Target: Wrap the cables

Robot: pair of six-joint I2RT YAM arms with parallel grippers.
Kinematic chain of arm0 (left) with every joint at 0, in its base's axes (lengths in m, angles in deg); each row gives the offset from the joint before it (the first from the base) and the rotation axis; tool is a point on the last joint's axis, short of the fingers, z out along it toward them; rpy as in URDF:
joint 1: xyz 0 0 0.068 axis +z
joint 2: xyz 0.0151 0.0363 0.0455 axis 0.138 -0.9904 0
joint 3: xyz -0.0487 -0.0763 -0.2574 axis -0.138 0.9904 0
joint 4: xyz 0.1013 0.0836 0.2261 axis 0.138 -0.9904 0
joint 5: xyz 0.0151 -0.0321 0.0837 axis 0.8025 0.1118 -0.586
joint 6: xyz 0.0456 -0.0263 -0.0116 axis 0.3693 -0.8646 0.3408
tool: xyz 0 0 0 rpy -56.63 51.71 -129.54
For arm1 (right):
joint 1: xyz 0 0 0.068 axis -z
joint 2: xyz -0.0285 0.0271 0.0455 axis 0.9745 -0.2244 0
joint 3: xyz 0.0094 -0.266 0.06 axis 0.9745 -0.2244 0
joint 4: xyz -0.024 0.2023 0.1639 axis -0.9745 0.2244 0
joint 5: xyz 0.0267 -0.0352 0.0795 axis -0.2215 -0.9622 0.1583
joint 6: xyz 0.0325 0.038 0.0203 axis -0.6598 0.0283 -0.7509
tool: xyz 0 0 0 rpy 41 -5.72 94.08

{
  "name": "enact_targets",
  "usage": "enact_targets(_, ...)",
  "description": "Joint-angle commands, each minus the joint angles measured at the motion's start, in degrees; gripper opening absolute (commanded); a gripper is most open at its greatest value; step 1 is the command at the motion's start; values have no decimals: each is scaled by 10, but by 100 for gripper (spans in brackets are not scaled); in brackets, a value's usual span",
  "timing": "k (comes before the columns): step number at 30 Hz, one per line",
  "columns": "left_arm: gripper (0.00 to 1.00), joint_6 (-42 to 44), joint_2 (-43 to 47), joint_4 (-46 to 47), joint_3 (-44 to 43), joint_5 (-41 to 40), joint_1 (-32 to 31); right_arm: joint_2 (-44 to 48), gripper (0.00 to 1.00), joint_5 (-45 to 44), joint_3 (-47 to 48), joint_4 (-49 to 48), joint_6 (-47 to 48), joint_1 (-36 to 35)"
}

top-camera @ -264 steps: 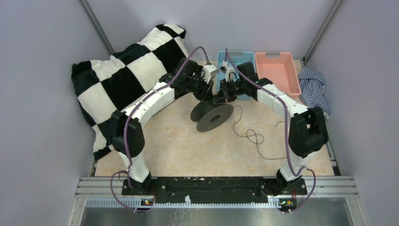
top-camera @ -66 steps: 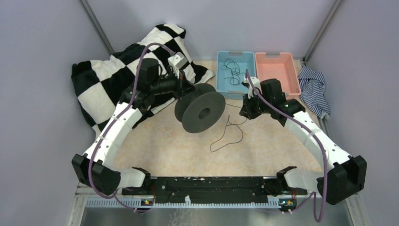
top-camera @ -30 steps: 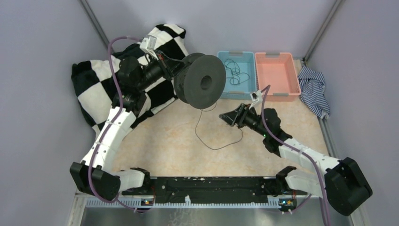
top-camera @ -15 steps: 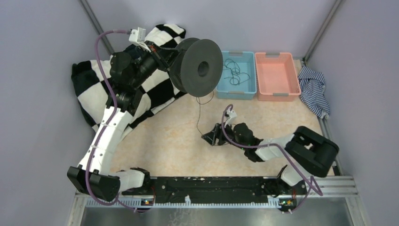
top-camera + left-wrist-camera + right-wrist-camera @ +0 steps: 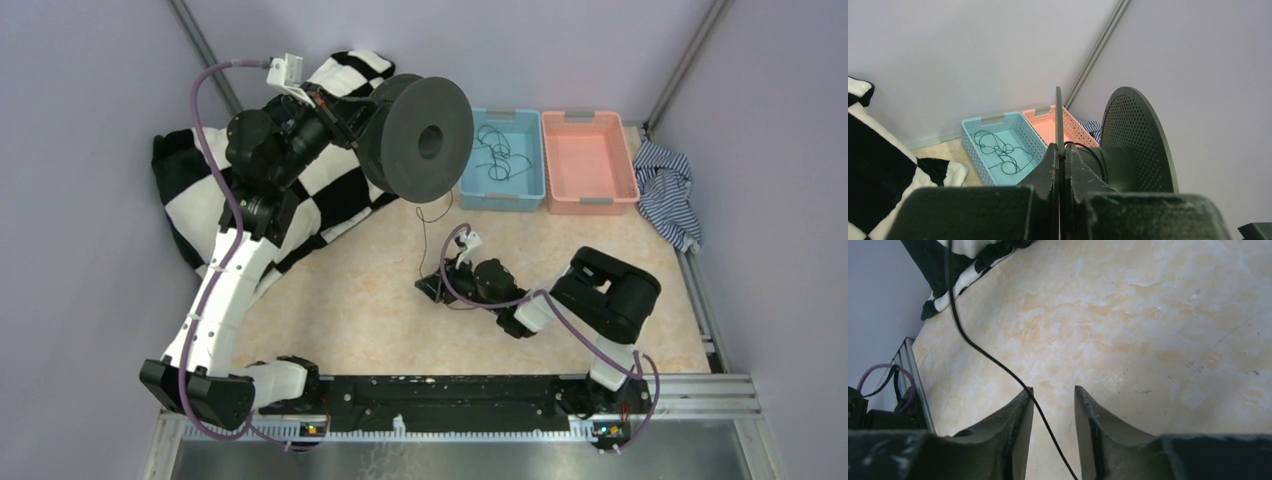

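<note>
My left gripper (image 5: 358, 118) is shut on the thin rear flange of the dark round spool (image 5: 425, 140) and holds it high over the back left of the table. In the left wrist view the fingers (image 5: 1048, 165) pinch the flange edge. One thin black cable (image 5: 420, 232) hangs from the spool's hub (image 5: 1113, 160) down to my right gripper (image 5: 432, 288), which is low over the table. That gripper (image 5: 1052, 407) is open; the cable (image 5: 979, 349) passes between its fingers, against the left one. More cables (image 5: 497, 155) lie tangled in the blue bin (image 5: 470, 160).
A pink bin (image 5: 630, 170) stands right of the blue one, with a striped cloth (image 5: 665, 190) at the far right. A black-and-white checkered blanket (image 5: 200, 190) covers the back left. The blue bin also shows in the left wrist view (image 5: 970, 145).
The spool went from the table up to the back left. My right gripper swept from beside the bins down to the front middle, sliding along the cable; in the last half second it moved slightly left.
</note>
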Motion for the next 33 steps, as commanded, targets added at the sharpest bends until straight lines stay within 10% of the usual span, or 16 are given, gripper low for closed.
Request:
enact_targets(1,0,-13,28,39,-30,-32,2,-19,19,13,11,-58,-6,-5)
enact_targets(3,0,-13,30,34,-23,-58,2,-7,0,25,0,-65,-12,-6)
enact_targets(21,0,38,-82,15,-34,-384,2,386,0,214,144,745,203,-66)
enact_targets(33,0,151,-106,-54,-48,-348,-40,398,0,168,550,1082,438,-78)
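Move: The left hand still grips the spool by one flange; the spool's middle is about 9 cm to its right and 1 cm ahead. That hand heads for the checkered cushion, some 16 cm ahead, 17 cm left and 38 cm below, with the blue box roughly 19 cm ahead, 27 cm right and 44 cm down. The cable already lies between the right hand's closing fingers, right at the hand point; from there the spool is about 11 cm ahead, 3 cm left and 40 cm up, and the blue box 28 cm ahead, 16 cm right. Low over the table, the right fingers finish shutting and pinch the cable, then draw it up some 23 cm and back about 14 cm, drifting right, the hand turning roughly 35 degrees counter-clockwise. Meanwhile the left hand, keeping its grip on the flange, carries the spool forward and down, about 11 cm each, and left towards the cushion, swinging it counter-clockwise. ##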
